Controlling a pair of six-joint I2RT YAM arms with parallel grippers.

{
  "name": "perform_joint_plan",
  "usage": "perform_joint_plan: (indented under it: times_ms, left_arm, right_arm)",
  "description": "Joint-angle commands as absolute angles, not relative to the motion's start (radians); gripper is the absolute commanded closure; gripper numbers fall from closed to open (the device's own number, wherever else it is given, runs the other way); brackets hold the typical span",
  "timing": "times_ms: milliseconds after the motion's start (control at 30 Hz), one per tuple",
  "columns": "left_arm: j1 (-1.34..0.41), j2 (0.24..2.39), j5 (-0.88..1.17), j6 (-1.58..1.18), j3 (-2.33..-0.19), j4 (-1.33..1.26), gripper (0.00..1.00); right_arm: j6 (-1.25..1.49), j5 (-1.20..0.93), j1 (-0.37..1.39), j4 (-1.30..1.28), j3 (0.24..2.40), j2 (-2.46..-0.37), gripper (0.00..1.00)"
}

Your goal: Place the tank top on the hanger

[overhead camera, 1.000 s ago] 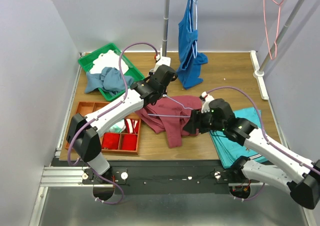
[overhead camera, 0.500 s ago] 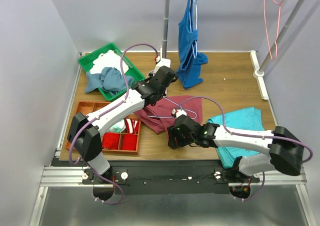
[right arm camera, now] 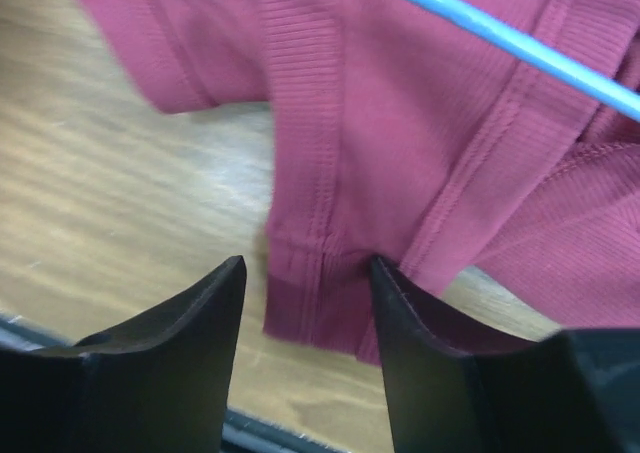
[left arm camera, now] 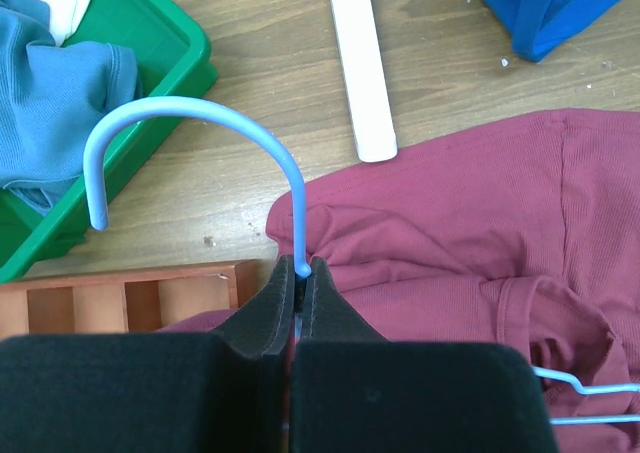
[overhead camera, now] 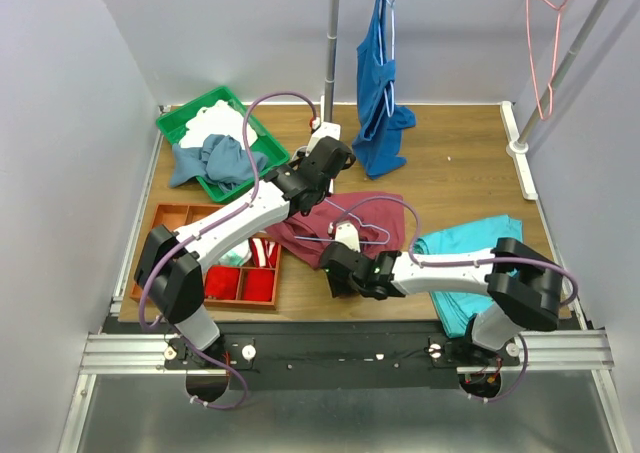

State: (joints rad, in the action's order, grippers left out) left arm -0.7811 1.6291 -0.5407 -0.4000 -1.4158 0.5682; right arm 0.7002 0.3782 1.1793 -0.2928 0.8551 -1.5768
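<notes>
The maroon tank top (overhead camera: 345, 223) lies crumpled on the wooden table, mid-centre. The pale blue wire hanger (overhead camera: 365, 225) lies across it. My left gripper (overhead camera: 322, 171) is shut on the hanger's neck just below the hook (left arm camera: 200, 113), at the top's far-left edge (left arm camera: 480, 203). My right gripper (overhead camera: 338, 273) is open at the top's near edge. In the right wrist view its jaws (right arm camera: 308, 265) straddle a hem corner of the tank top (right arm camera: 310, 308) just above the table. One hanger wire (right arm camera: 500, 35) crosses the cloth beyond.
A green tray (overhead camera: 178, 123) with blue-grey and white cloths sits back left. A wooden compartment box (overhead camera: 170, 218) is at front left. Turquoise trousers (overhead camera: 480, 248) lie at the right. A royal-blue tank top (overhead camera: 378, 93) and a salmon-pink hanger (overhead camera: 545, 53) hang on rack poles behind.
My right arm has swung left and toward the near edge, from the tank top's right side to its near hem. The left gripper has kept hold of the hanger, barely moving.
</notes>
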Motion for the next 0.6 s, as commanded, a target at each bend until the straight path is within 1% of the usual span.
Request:
perform_joint_plan:
  times_ms: [0,100,267,367,567]
  left_arm:
    - [-0.776,1.592,-0.555,-0.380,-1.405,0.549,1.00]
    - [-0.773,1.582,-0.554,-0.377,-1.404,0.549,1.00]
    - [-0.770,1.568,-0.548,-0.376,-1.401,0.554,1.00]
    - [-0.770,1.562,-0.540,-0.377,-1.393,0.551,1.00]
    - [-0.770,1.551,-0.529,-0.380,-1.384,0.551,1.00]
  right_arm:
    - [0.784,0.514,1.190,-0.367,0.871,-1.611,0.48]
    - [0.810,0.558,1.189,-0.396,0.850,-1.551,0.56]
    - [0.821,0.580,1.189,-0.410,0.815,-1.434,0.62]
    - [0.815,0.565,1.187,-0.387,0.787,-1.396,0.68]
    - [0.815,0.508,1.187,-0.336,0.752,-1.402,0.68]
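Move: The tank top's loose near end lies right under the right hand's open fingertips, dead below by about 1 cm. From this hand, the hanger's bottom bar crosses the cloth some 10 cm ahead, level left to right and about 3 cm higher; the wooden tray's middle is about 29 cm left and 7 cm ahead. From the left hand, the loose end lies about 18 cm back, 5 cm right and 18 cm down. Over the tank top's near end, the right fingers close to about half their starting gap as the hand slides roughly 3 cm right, first dipping about a centimetre, then lifting to end 3.5 cm above its start. It drifts 1 cm forward and turns slightly clockwise; a gap remains between the fingertips, and whether they pinch cloth can't be told. The left hand keeps the hanger pinched below its hook. ##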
